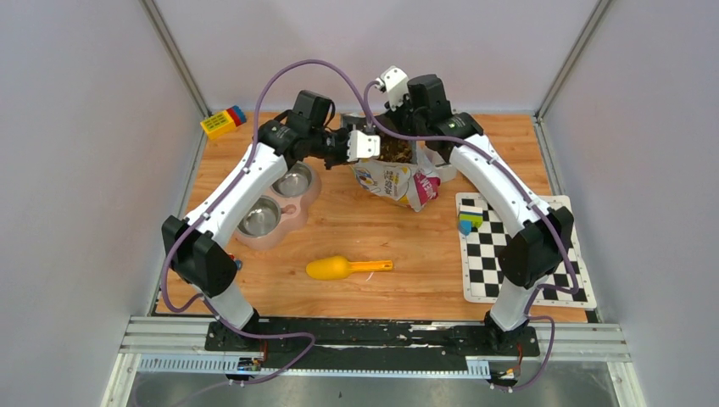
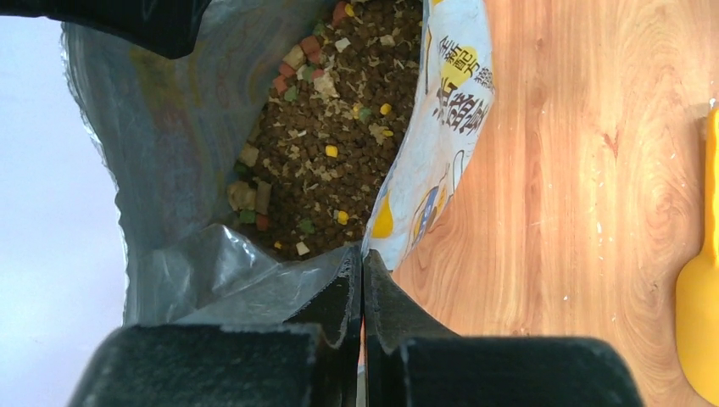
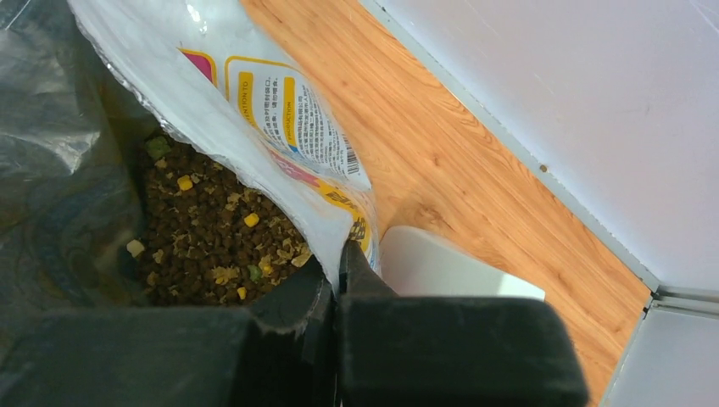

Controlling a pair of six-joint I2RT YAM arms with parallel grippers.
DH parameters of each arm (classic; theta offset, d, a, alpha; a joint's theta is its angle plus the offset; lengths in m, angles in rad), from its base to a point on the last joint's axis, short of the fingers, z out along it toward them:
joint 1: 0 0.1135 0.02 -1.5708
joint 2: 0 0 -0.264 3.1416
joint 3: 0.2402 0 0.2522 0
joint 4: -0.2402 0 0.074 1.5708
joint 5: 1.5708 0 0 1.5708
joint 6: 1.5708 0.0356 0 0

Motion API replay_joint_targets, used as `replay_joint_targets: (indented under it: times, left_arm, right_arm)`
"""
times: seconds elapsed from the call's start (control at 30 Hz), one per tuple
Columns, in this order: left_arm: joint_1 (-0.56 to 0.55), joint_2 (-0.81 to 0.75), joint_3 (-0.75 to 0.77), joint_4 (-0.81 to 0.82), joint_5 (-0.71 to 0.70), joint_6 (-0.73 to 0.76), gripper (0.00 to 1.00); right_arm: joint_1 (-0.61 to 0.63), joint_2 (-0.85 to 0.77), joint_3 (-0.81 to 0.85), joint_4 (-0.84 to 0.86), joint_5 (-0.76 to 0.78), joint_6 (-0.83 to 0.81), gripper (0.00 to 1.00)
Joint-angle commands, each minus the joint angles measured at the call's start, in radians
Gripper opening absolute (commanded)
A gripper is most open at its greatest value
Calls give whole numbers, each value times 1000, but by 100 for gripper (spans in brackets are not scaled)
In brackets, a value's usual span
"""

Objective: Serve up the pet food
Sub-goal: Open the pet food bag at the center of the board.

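The pet food bag (image 1: 397,180) stands at the back middle of the table, held open between both arms. Brown kibble (image 2: 339,144) with coloured bits fills it, and the kibble (image 3: 203,246) also shows in the right wrist view. My left gripper (image 2: 363,254) is shut on the bag's rim where the silver lining (image 2: 169,144) meets the printed outer wall (image 2: 445,119). My right gripper (image 3: 339,253) is shut on the opposite rim, pinching the white printed wall (image 3: 254,110). From above, the left gripper (image 1: 365,146) and the right gripper (image 1: 421,142) flank the bag's mouth.
A pink double steel bowl (image 1: 275,208) sits left of the bag under the left arm. A yellow scoop (image 1: 348,268) lies at the front middle, and the scoop (image 2: 699,297) shows at the left wrist view's right edge. A checkerboard mat (image 1: 509,263) with small blocks (image 1: 469,220) lies right. Toy bricks (image 1: 222,121) rest back left.
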Motion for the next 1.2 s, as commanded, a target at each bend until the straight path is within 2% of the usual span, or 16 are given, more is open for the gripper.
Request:
replay_joint_targets:
  times: [0.0, 0.13, 0.2, 0.23, 0.3, 0.33, 0.37, 0.57, 0.63, 0.67, 0.7, 0.87, 1.17]
  left_arm:
    - [7, -38, 2, 6, -28, 7, 0]
    - [6, -33, 12, 22, -33, -18, 0]
    - [6, -31, 13, 28, -33, -26, 12]
    - [6, -31, 13, 28, -34, -28, 27]
    - [7, -30, 10, 34, -36, -32, 44]
    - [6, -29, 11, 37, -37, -34, 48]
    - [6, -28, 11, 39, -37, -38, 56]
    - [8, -18, 27, 45, -33, -54, 73]
    - [6, -16, 30, 49, -30, -61, 82]
    - [7, -15, 31, 51, -30, -64, 93]
    - [8, -15, 34, 56, -30, -72, 96]
    - [6, -15, 48, 78, -41, -113, 100]
    - [9, -49, 151, 36, -15, -214, 100]
  right_arm:
    - [13, -67, 32, 128, -25, 14, 0]
    - [14, -53, 70, 113, -13, 4, 0]
    - [19, -45, 86, 91, -15, 3, 1]
    - [23, -42, 91, 80, -12, 2, 7]
    - [31, -40, 91, 71, -11, -1, 19]
    - [34, -40, 89, 69, -7, -4, 25]
    - [37, -39, 88, 68, -4, -4, 28]
    - [43, -27, 104, 66, 26, -24, 38]
    - [43, -22, 109, 67, 36, -33, 41]
    - [43, -21, 110, 66, 40, -36, 43]
    - [44, -20, 112, 66, 43, -38, 45]
    - [43, -12, 128, 66, 57, -50, 58]
    - [43, -24, 193, 63, 78, -61, 69]
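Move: Both hands already pinch the rim of the upright, open pet food bag. From the left hand the bag's middle lies about 9 cm to the right, 3 cm back and 13 cm down; the pink double bowl is some 20 cm to its left and 11 cm back. From the right hand the bag's middle is roughly 7 cm back, straight in line sideways and 14 cm down, with the white container about 13 cm to the right and 7 cm back. Both grippers let go of the bag's rim, the left spreading wide open and the right to about two thirds. Coming free, the right hand rises some 6 cm above the mouth, tipping its fingers slightly upward; the left stays nearly put while opening, then lifts about 3 cm with a slight forward drift. ##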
